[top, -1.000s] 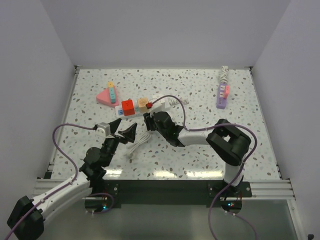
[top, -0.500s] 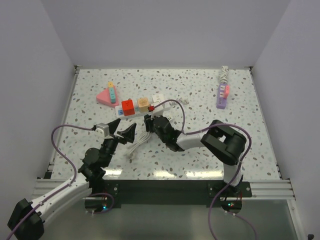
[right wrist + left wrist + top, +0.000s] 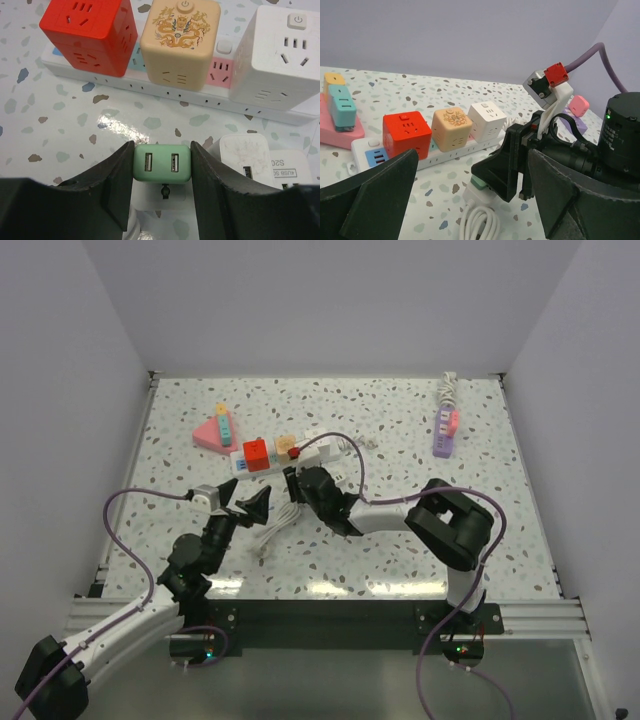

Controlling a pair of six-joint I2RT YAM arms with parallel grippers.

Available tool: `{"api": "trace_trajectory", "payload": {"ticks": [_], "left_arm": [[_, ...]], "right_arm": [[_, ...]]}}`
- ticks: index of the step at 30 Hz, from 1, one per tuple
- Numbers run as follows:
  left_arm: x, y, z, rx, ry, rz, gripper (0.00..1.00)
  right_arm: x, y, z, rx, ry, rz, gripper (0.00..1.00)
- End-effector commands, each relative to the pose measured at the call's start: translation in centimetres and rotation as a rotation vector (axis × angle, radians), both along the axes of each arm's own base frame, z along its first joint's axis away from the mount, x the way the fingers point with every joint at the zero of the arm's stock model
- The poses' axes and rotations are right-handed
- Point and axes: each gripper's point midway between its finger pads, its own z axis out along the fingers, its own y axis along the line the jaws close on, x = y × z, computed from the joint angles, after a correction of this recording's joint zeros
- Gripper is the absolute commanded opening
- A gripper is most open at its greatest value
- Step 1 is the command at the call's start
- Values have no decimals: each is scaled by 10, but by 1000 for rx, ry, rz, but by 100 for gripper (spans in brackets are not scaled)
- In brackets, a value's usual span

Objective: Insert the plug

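A small green plug (image 3: pixel 161 162) with two USB slots is pinched between the black fingers of my right gripper (image 3: pixel 161 150), which is shut on it. It sits on a white block (image 3: pixel 472 192) at the end of a coiled white cable (image 3: pixel 480 225). Just behind lies the white power strip (image 3: pixel 165 95) carrying a red cube (image 3: pixel 87 37), a beige cube (image 3: pixel 180 42) and a white cube (image 3: pixel 280 60). In the top view my right gripper (image 3: pixel 293 487) hides the plug. My left gripper (image 3: pixel 247 504) hangs open just left of the cable coil (image 3: pixel 275 525), holding nothing.
A second white adapter (image 3: pixel 250 152) lies right beside the green plug. A pink wedge with teal and yellow adapters (image 3: pixel 215 430) lies at the back left. A purple power strip (image 3: pixel 445 432) lies at the back right. Walls close in three sides.
My right arm has shifted a little to the left with the green plug still in its grip. The left gripper has stayed in place and opened slightly wider.
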Motion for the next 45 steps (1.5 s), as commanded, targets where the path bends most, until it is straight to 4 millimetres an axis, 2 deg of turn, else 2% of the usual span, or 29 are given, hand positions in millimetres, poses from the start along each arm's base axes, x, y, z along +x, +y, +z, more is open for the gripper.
{"api": "trace_trajectory", "payload": {"ticks": [1, 2, 3, 5, 10, 15, 18, 19, 20, 21, 23, 25, 26, 27, 28, 29, 30, 32, 33, 34, 35, 36, 37, 38, 39, 42, 45], "left_arm": [[2, 14, -35, 47, 71, 64, 97], [4, 14, -25, 36, 59, 74, 97], [5, 14, -20, 32, 56, 78, 97], [6, 15, -16, 34, 51, 86, 97], [11, 13, 1, 39, 44, 97, 98], [15, 17, 22, 40, 32, 129, 100], [19, 25, 32, 53, 38, 179, 100], [20, 29, 36, 63, 37, 204, 100], [22, 38, 44, 56, 36, 258, 100], [24, 42, 43, 73, 48, 287, 100], [27, 51, 50, 95, 49, 339, 100], [35, 61, 61, 102, 45, 387, 100], [39, 64, 63, 112, 51, 397, 100], [49, 69, 67, 131, 61, 400, 100], [55, 71, 68, 130, 70, 393, 100], [62, 65, 78, 130, 58, 340, 100], [74, 82, 67, 148, 103, 377, 100], [87, 86, 69, 127, 118, 338, 100], [99, 111, 58, 126, 161, 400, 100], [104, 121, 54, 99, 185, 422, 100], [110, 127, 52, 92, 213, 414, 100], [117, 142, 39, 86, 262, 443, 100], [119, 143, 36, 73, 276, 440, 100], [121, 144, 31, 72, 287, 444, 100], [121, 145, 30, 68, 289, 450, 100], [119, 152, 27, 54, 306, 490, 100], [113, 159, 30, 30, 298, 534, 100]], "right_arm": [[-30, -16, -46, -208, 148, 78, 34], [-27, -14, -36, -201, 128, 81, 39], [-22, -8, -25, -185, 107, 85, 50], [-16, -3, -8, -175, 71, 97, 58], [5, 14, 40, -90, -4, 129, 85], [12, 18, 95, 13, -79, 159, 93], [11, 8, 110, 19, -100, 142, 98], [10, 2, 124, 33, -118, 134, 99], [10, -3, 124, 18, -116, 126, 99], [11, -10, 125, 7, -116, 112, 99], [15, -27, 134, 1, -128, 63, 99], [24, -53, 128, -17, -107, 6, 99], [26, -63, 136, 14, -103, -15, 99], [35, -87, 127, 10, -82, -65, 99], [38, -98, 128, 25, -74, -87, 99], [39, -111, 136, 59, -80, -115, 99], [44, -134, 129, 52, -72, -165, 99], [45, -160, 137, 72, -83, -235, 99], [49, -183, 129, 63, -70, -291, 99], [50, -197, 128, 63, -66, -329, 99], [53, -223, 134, 76, -79, -398, 99], [50, -241, 124, 63, -67, -449, 99], [49, -253, 123, 83, -63, -484, 99], [48, -276, 114, 80, -49, -544, 99], [45, -290, 119, 97, -64, -582, 99], [37, -325, 111, 128, -60, -707, 99], [30, -341, 116, 171, -84, -764, 99]]}}
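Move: The green plug is already between the right fingers, at the left end socket of the short white strip. From this hand the small white plug sits about 5 cm right and 3 cm ahead; the beige cube is some 10 cm ahead and 3 cm left, the big white cube 10 cm ahead and 4 cm right. From the left hand the green plug lies roughly 10 cm ahead, 10 cm right and 12 cm below. Open the right fingers wide to let go of the green plug, dipping about 1 cm as they part, then lift clear and swing right some 33 cm, turning clockwise about 40 degrees and ending 10 cm higher. Bring the open left gripper away from the plug, left and forward, turning it 30 degrees counter-clockwise and tipping it down. ##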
